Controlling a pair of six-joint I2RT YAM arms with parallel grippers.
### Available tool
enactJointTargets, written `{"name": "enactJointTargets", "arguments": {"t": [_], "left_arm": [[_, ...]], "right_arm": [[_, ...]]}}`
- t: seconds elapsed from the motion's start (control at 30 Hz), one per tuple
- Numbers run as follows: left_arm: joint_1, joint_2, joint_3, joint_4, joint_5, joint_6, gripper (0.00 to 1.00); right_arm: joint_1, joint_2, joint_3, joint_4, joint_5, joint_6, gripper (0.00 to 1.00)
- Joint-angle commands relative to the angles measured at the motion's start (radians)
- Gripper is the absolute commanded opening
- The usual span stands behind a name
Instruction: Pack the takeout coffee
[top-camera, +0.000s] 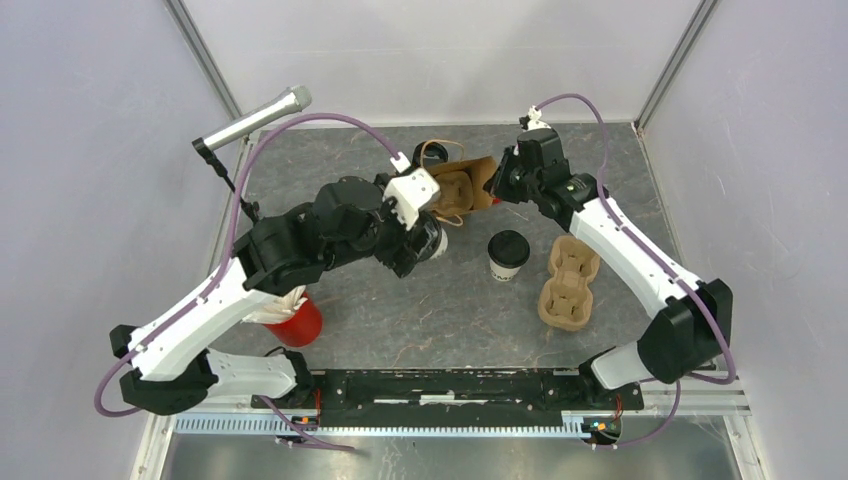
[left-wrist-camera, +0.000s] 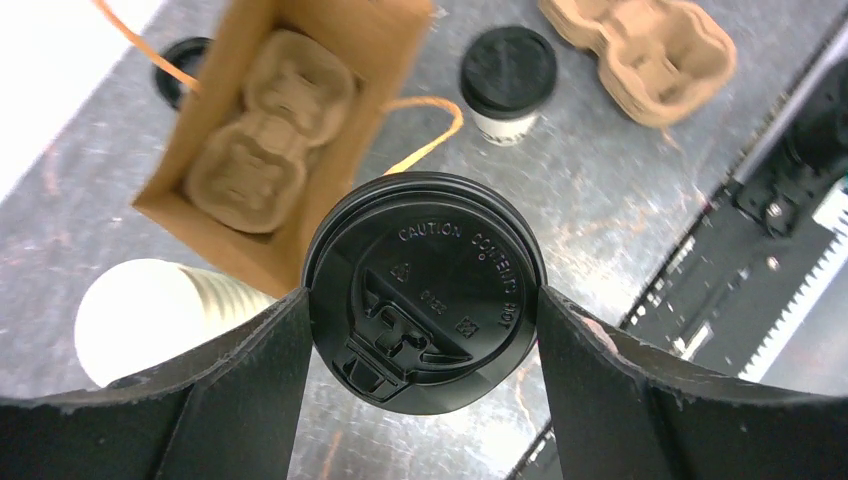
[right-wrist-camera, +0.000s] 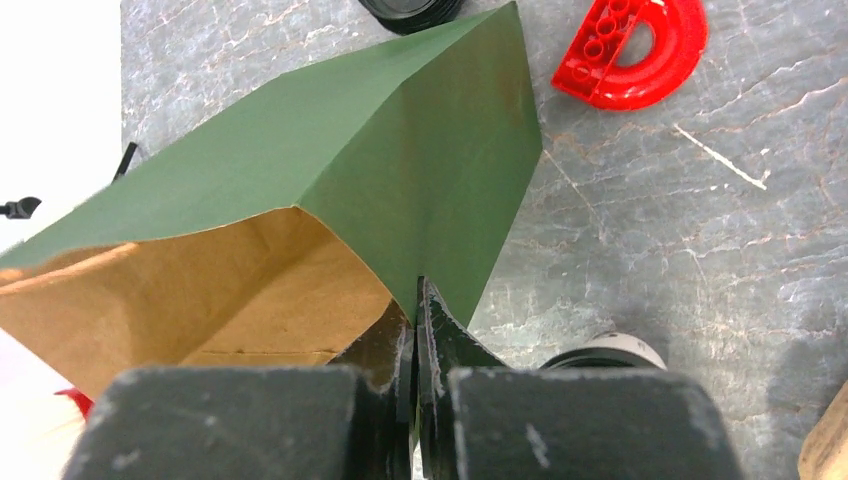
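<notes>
A takeout coffee cup (left-wrist-camera: 425, 290) with a black lid sits between my left gripper's (left-wrist-camera: 423, 298) fingers, which press the lid rim on both sides; in the top view this gripper (top-camera: 425, 240) is just left of the bag's mouth. A second lidded cup (top-camera: 508, 255) (left-wrist-camera: 508, 75) stands alone at mid-table. The paper bag (top-camera: 470, 180) (left-wrist-camera: 215, 215) lies open toward me with a cardboard cup carrier (left-wrist-camera: 270, 140) inside. My right gripper (right-wrist-camera: 415, 300) is shut on the bag's edge (right-wrist-camera: 400, 170), green outside, brown inside.
A spare cardboard carrier (top-camera: 568, 283) lies right of the standing cup. A stack of lidless cream cups (left-wrist-camera: 150, 320) is beside the bag. A red cup of white sticks (top-camera: 295, 322) stands at the front left, a microphone (top-camera: 255, 122) at the back left, and a red plastic piece (right-wrist-camera: 630, 55) behind the bag.
</notes>
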Motion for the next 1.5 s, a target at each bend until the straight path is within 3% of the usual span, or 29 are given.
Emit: {"name": "enactJointTargets", "arguments": {"t": [0.0,0.33,0.5,0.73,1.2,1.47], "left_arm": [[0.006,0.048,0.096,0.004,-0.167,0.012,0.74],[0.021,0.110,0.164,0.047,-0.173,0.021,0.70],[0.021,0.066,0.179,0.062,0.007,0.021,0.69],[0.021,0.020,0.172,-0.048,0.188,0.006,0.67],[0.021,-0.016,0.289,-0.075,-0.023,0.033,0.66],[0.021,0.036,0.304,-0.085,-0.007,0.093,0.66]], "right_arm": [[0.028,-0.084,-0.050,0.034,-0.008,0.018,0.00],[0.083,-0.189,-0.169,0.062,-0.004,0.000,0.00],[0.083,-0.186,-0.169,0.060,-0.008,0.000,0.00],[0.082,-0.154,-0.146,0.049,-0.008,-0.013,0.00],[0.082,-0.148,-0.135,0.013,-0.009,-0.085,0.00],[0.082,-0.169,-0.141,0.004,-0.037,-0.101,0.00]]}}
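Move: The left hand, holding the lidded cup, has the open bag's mouth about 16 cm ahead, 8 cm to its right and 12 cm below. From that hand the standing cup is 11 cm ahead, 20 cm right and 22 cm down, the cup stack 15 cm ahead, 12 cm left and 21 cm down. The right hand, already pinching the bag's corner, has the mouth's middle some 5 cm left, 1 cm back and 2 cm lower. Right hand pulls the bag corner 5 cm back; left swings out and back, raising its held cup 8 cm. ##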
